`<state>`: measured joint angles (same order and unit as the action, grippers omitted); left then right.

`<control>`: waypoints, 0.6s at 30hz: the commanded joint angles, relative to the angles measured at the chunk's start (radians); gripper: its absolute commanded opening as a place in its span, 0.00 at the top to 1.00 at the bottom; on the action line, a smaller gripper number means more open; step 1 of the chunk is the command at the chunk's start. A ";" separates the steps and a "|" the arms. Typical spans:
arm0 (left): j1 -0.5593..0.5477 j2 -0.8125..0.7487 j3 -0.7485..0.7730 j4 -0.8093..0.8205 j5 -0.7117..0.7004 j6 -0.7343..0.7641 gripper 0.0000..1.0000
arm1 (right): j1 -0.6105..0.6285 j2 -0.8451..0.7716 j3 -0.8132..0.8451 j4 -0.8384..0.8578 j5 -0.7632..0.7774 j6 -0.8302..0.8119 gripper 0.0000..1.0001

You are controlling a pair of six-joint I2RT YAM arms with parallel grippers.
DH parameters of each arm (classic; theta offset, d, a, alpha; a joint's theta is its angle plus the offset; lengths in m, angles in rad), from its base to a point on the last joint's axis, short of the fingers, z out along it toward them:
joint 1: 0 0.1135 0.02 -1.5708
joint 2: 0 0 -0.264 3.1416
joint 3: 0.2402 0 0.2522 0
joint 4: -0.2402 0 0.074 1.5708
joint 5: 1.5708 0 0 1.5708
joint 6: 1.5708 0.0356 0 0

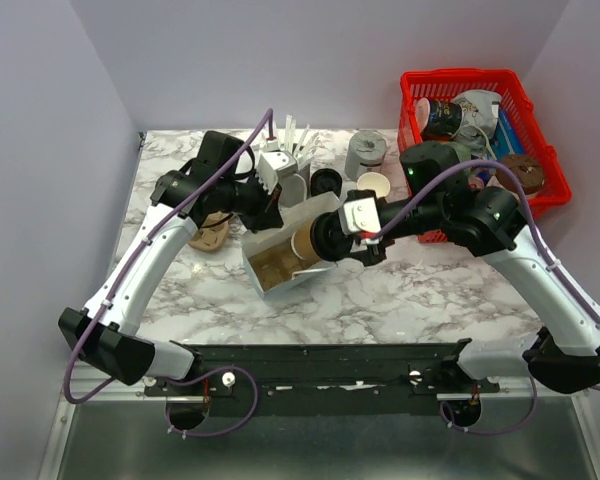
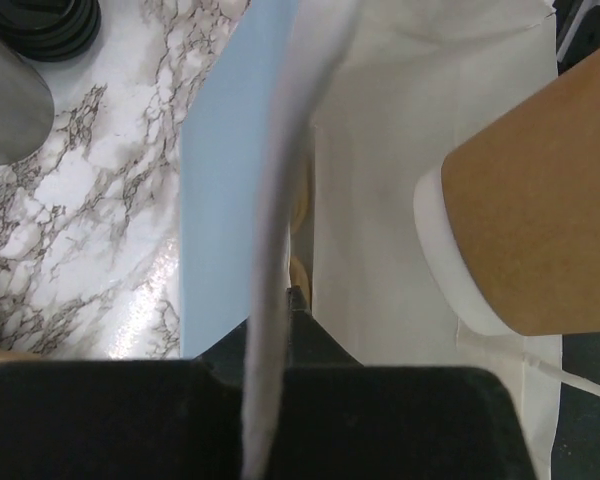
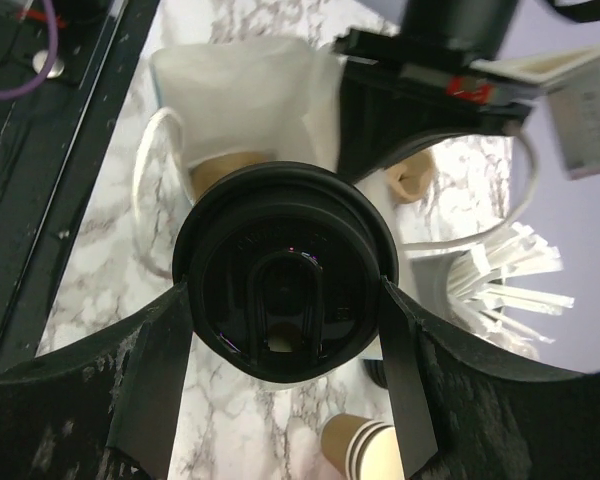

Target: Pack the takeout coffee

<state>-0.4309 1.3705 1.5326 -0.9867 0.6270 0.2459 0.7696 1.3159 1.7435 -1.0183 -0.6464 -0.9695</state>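
The takeout coffee (image 1: 308,244), a tan paper cup with a black lid (image 3: 285,295), is tilted bottom-first in the mouth of a white paper bag (image 1: 280,255) standing on the marble table. My right gripper (image 3: 285,300) is shut on it, one finger against each side of the lid. My left gripper (image 2: 283,305) is shut on the bag's upper edge (image 2: 280,180), holding the mouth up. In the left wrist view the cup's tan side and white bottom rim (image 2: 540,220) show inside the bag. A brown insert lies deeper in the bag (image 1: 272,268).
A red basket (image 1: 470,78) of assorted items stands at the back right. Behind the bag are a stack of lidless paper cups (image 1: 374,185), a pile of black lids (image 1: 325,182), a grey holder (image 1: 365,152) and white sticks (image 1: 296,135). A tan object (image 1: 212,233) lies left of the bag.
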 commanded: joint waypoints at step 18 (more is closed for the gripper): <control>-0.262 -0.106 -0.065 0.109 -0.362 -0.017 1.00 | 0.195 0.049 -0.163 0.063 0.321 -0.084 0.99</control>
<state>-0.6895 1.2804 1.4792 -0.9257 0.3283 0.2722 0.9344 1.3632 1.6245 -0.9886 -0.4149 -1.0260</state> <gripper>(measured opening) 0.010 0.761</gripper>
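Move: Down in the open takeout bag, the cup carrier that the right hand's coffee is bound for lies about 12 cm to that hand's left, roughly level fore and aft, and some 20 cm below. From the same hand the straw holder stands about 23 cm ahead and 8 cm left, the lid stack about 25 cm ahead and 1 cm right, both well below. From the left hand, already pinching the bag's rim, the coffee is about 7 cm back, 7 cm right and 7 cm higher. Lowering the coffee bottom-first into the bag's mouth, the right hand sinks about 6 cm and drifts some 2 cm left, its left-pointing fingers tipping about 10 degrees further down and still gripping the lid. Meanwhile the left hand keeps the rim pinched shut and draws it about 4 cm back and to the right, under the cup, its wrist tilting some 15 degrees. ##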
